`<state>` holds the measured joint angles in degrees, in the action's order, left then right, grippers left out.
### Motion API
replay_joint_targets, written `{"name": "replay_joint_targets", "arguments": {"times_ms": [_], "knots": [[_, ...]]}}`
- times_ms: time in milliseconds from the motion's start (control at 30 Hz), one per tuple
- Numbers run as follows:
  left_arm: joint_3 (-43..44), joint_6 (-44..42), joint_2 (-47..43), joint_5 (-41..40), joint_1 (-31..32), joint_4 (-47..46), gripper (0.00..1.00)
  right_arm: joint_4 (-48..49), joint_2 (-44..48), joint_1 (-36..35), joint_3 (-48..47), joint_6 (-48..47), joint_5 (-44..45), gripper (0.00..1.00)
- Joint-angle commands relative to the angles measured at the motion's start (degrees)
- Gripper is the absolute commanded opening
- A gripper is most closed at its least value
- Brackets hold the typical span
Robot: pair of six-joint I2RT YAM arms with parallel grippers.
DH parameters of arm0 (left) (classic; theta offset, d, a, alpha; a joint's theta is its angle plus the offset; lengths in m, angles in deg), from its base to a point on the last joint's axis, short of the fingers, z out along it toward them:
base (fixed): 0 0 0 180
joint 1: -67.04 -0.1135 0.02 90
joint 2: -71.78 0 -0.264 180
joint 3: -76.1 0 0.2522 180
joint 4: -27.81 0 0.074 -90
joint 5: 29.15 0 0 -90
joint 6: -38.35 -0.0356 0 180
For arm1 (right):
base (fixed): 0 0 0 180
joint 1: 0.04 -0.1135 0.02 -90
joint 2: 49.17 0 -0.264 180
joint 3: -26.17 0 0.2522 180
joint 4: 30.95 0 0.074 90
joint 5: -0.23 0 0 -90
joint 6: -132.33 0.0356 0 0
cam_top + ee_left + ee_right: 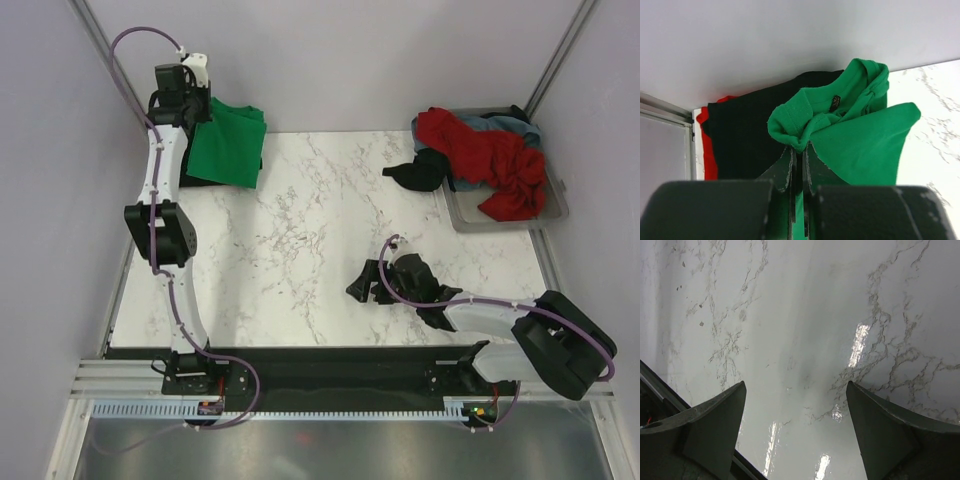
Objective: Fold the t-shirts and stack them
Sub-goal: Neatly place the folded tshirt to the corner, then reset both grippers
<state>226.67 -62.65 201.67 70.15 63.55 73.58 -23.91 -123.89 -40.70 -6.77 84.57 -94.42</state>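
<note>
At the table's far left corner my left gripper (197,105) is shut on a bunched fold of the bright green t-shirt (228,147). The left wrist view shows the jaws (801,148) pinching green cloth (865,135) near the collar. Under it lie a flat black t-shirt (747,135) and, lower still, a red edge (708,157). My right gripper (366,281) hovers open over bare marble at the near right. Nothing sits between its fingers (720,415). At the far right, a crumpled red t-shirt (492,157), a grey-blue one (508,125) and a black one (424,171) are heaped together.
A grey plastic tray (508,216) at the back right holds that heap, and the black cloth spills over its left rim onto the table. Grey walls close in the far and left sides. A black rail (330,365) runs along the near edge.
</note>
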Motion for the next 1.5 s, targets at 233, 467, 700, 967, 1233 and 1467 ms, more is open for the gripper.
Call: {"name": "replay_joint_targets", "arguments": {"times_ms": [233, 467, 700, 967, 1233, 1467], "knots": [[5.9, 5.5, 8.7, -3.7, -6.0, -14.1, 0.02, -11.6, -4.6, -0.5, 1.7, -0.6, 0.9, 0.91], [5.8, 9.7, 14.7, -7.9, -6.6, -25.0, 0.99, -11.8, -4.8, -0.6, 1.3, -0.6, 1.2, 0.91], [0.8, 15.3, 5.4, -12.0, -6.0, -21.9, 1.0, -12.3, -4.6, -1.0, 1.1, -0.5, 1.8, 0.91], [-25.5, 21.5, -19.4, -14.6, -2.1, -18.3, 1.0, -13.1, -2.5, -2.5, 1.3, 0.1, 4.3, 0.9], [-50.5, 27.0, -46.3, 3.9, 0.2, -4.5, 1.0, -16.8, 4.8, -3.7, 2.3, 0.9, 7.5, 0.91], [-78.7, 25.9, -69.5, 7.0, 0.5, 1.0, 1.0, -29.9, 17.2, -4.9, -1.9, 2.6, 10.2, 0.92]]}}
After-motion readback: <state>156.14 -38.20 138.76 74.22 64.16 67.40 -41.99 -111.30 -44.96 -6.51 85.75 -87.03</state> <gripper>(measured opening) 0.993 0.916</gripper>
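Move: The left hand still grips the green t-shirt near its far-left corner, the body hanging about 5 cm to the right, 6 cm back and 10 cm below. The black folded stack it is bound for lies roughly 24 cm below and 4 cm back, with no real sideways offset; the red edge poking out beneath it is about 13 cm to the left and 5 cm back. From the right hand the stack is some 38 cm ahead, 40 cm left, nearly level. Left, down and forward, the left hand swings the green t-shirt's corner about 10 cm towards the stack's far-left corner, turning counter-clockwise, and opens wide to let go. It then draws back over 30 cm and to the right, away from the stack, rising first and then sinking, while rolling its left side down. Late on, the open right hand eases some 4 cm back and right. ##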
